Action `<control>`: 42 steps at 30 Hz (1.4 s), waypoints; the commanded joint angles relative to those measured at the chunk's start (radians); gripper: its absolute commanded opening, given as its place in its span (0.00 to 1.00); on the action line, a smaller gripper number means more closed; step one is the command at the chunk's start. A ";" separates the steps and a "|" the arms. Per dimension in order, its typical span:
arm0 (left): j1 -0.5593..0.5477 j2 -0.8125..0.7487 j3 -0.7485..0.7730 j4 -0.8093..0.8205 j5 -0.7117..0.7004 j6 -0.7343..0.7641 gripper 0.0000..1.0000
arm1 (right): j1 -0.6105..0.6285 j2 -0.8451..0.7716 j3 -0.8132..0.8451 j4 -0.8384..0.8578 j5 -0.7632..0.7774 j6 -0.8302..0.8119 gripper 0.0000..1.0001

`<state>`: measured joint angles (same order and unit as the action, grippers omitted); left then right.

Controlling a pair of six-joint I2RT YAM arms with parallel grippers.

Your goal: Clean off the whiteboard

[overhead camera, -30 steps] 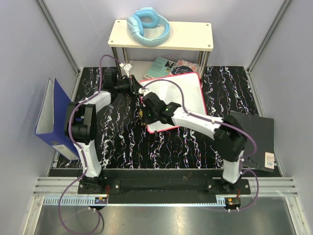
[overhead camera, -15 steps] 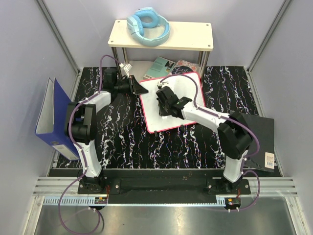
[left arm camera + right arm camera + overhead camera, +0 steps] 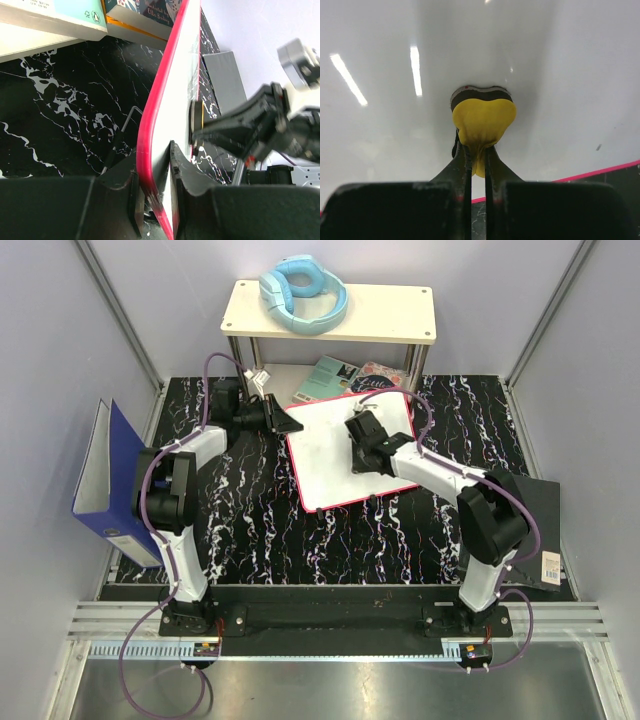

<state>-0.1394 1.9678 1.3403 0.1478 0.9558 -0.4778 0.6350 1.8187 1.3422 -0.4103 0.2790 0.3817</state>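
The whiteboard (image 3: 325,465), white with a thin red rim, is tilted over the black marbled table, and its face shows plain white. My left gripper (image 3: 287,424) is shut on the board's upper left edge; in the left wrist view the red rim (image 3: 150,115) sits clamped between the jaws of that gripper (image 3: 155,170). My right gripper (image 3: 362,448) is over the board's middle, shut on a yellow eraser (image 3: 482,120) with a dark pad. The pad is pressed flat on the whiteboard (image 3: 560,75), with the right gripper (image 3: 476,150) pinching the yellow back.
A cream shelf (image 3: 400,320) on metal legs stands at the back with blue headphones (image 3: 303,290) on it and books (image 3: 345,375) under it. A blue binder (image 3: 105,475) stands at the left wall. A dark flat folder (image 3: 525,505) lies at the right.
My right gripper has slid the eraser from the board's lower left across to its middle. The left gripper and the board have stayed put.
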 commanded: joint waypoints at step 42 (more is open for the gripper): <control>0.001 -0.050 0.013 -0.257 -0.170 0.338 0.00 | -0.301 -0.234 -0.258 -0.343 0.077 0.197 0.00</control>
<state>-0.1429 1.9415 1.3544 0.0635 0.9413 -0.4068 0.3389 1.5703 1.0874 -0.6903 0.3504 0.5354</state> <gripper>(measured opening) 0.231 0.063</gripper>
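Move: The right hand holds the yellow eraser against the middle of the whiteboard. The board's lower right corner lies about 14 cm to that hand's right, 6 cm back and 7 cm lower. The black clip under the board's near edge is some 5 cm right, 10 cm back and 8 cm below, and the black panel's middle roughly 38 cm right and 16 cm back. From the left hand, gripping the board's upper left edge, that corner is about 28 cm right, 14 cm back and 12 cm below. Rightward and down the board's slope, the right hand sweeps the eraser some 16 cm towards the lower right corner, turning about 25 degrees clockwise and easing to a stop. It then draws back and lifts about 4 cm each way, taking the eraser off the board to just beyond that corner, fingers still shut on it. The left hand keeps its pinch on the board's upper left edge. ##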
